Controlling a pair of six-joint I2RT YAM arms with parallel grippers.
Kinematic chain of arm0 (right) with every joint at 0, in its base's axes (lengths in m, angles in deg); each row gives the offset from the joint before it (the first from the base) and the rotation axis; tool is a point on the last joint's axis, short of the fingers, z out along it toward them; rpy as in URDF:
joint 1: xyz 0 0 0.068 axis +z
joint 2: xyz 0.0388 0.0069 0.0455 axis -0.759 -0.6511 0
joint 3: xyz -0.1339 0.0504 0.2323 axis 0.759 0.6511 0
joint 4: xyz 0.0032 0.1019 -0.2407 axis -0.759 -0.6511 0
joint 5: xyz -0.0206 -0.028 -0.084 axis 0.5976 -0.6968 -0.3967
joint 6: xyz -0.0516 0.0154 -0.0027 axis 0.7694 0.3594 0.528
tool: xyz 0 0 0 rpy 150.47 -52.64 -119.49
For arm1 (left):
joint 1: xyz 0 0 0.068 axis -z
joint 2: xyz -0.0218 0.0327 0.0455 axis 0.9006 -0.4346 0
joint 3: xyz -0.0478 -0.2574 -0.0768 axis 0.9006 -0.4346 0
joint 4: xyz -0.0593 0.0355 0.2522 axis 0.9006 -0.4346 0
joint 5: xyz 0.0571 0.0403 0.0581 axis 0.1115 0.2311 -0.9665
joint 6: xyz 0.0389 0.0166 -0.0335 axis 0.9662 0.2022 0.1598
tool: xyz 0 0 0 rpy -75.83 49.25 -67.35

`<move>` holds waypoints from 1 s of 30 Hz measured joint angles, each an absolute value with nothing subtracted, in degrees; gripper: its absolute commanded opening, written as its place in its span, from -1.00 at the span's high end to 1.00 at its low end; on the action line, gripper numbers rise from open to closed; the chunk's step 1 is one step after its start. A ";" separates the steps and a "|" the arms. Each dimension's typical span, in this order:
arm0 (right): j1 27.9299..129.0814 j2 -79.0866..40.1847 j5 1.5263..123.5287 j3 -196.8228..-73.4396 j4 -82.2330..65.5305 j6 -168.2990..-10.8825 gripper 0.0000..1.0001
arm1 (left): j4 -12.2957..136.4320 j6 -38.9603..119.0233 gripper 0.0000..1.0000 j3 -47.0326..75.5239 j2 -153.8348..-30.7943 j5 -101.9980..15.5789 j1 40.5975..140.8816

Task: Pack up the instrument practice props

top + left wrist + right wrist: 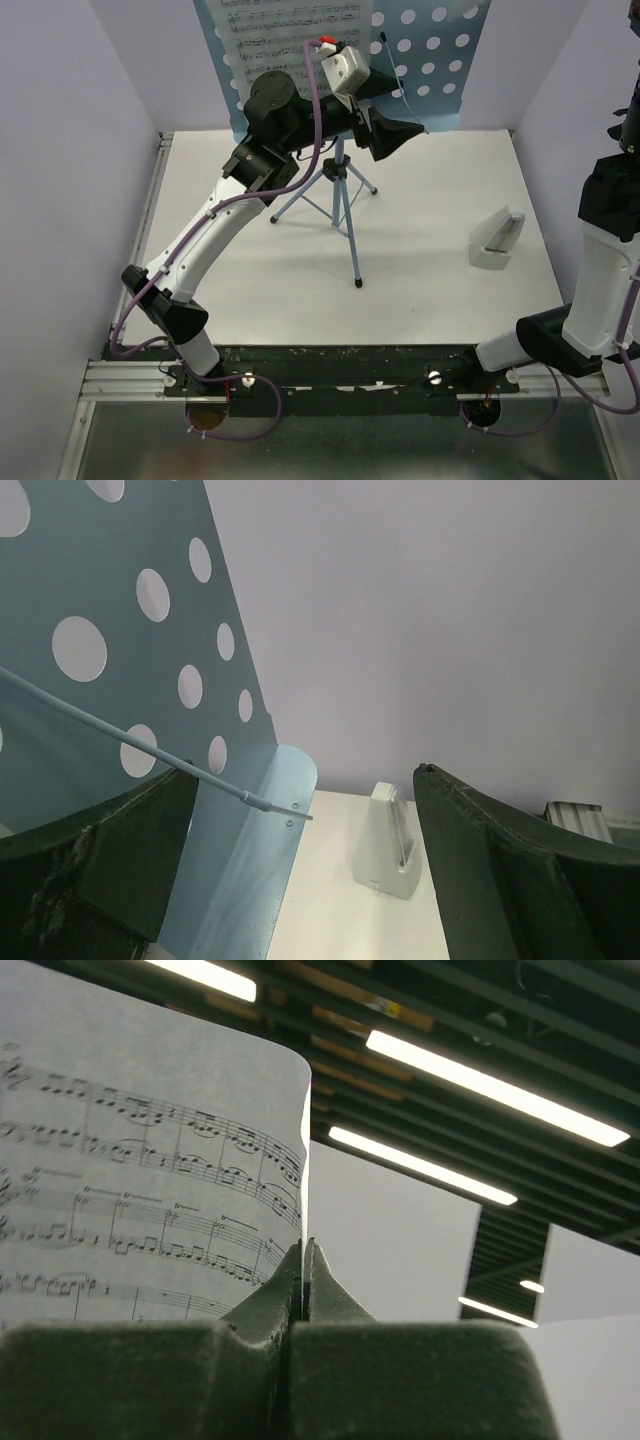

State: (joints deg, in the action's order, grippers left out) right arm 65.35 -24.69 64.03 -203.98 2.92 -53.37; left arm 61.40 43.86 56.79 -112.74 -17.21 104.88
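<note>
The light-blue music stand (pixel 430 60) stands at the back of the table on its tripod legs (pixel 340 205). One sheet-music page (pixel 290 25) rests on the left half of its perforated tray (pixel 110 670). My left gripper (pixel 397 135) is open at the tray's lower right. The tray's lip (pixel 250 870) and the tip of a thin wire holder (pixel 150 752) lie between its fingers (pixel 520 870), gripped by neither. My right gripper (pixel 304 1248) is shut on the edge of a second sheet-music page (pixel 150 1150), held up toward the ceiling, out of the top view.
A white wedge-shaped object (pixel 497 238) lies on the table's right side, also seen past the tray lip (pixel 388 845). The right arm (pixel 605 260) rises along the right wall. Lilac walls enclose the table on three sides.
</note>
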 measured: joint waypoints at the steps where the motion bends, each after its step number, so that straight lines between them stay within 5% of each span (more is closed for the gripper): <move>1: 64.93 -23.99 62.77 -202.93 3.40 -51.77 0.99 | 61.22 43.95 -0.98 56.66 -112.46 -17.30 104.86; 11: 55.36 -16.76 51.16 -185.80 3.75 -45.70 0.99 | 58.31 46.09 -0.98 52.53 -105.20 -21.54 104.69; 22: 50.88 -7.01 48.52 -151.13 -0.40 -47.99 0.99 | 56.46 50.22 -0.98 47.79 -97.31 -21.28 103.66; 30: 46.70 -6.23 51.16 -144.16 -8.53 -52.43 0.99 | 51.80 56.76 -0.98 45.62 -93.81 -19.29 101.95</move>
State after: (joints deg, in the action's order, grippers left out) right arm 46.70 -6.23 51.16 -144.16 -8.53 -52.43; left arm 51.80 56.76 45.62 -93.81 -19.29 101.95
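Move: My right hand holds the freed music sheet high up. From it the white metronome lies about 65 cm below, 11 ahead and 11 to the right, and the stand's desk some 17 ahead, 23 to the left and 15 lower. The sheet still on the stand has its middle roughly 17 cm left, 7 ahead and 12 above my open left hand; the right clip arm is about 5 ahead, 1 left and 3 above. I keep the sheet pinched in my shut right fingers, swing it clockwise and to the right, then sweep it down about 30 cm and forward towards the space over the metronome, tipping the fingers from upright to pointing forward. Meanwhile my left hand, still open, backs away from the right clip arm and slides some 9 cm left towards the remaining sheet. ##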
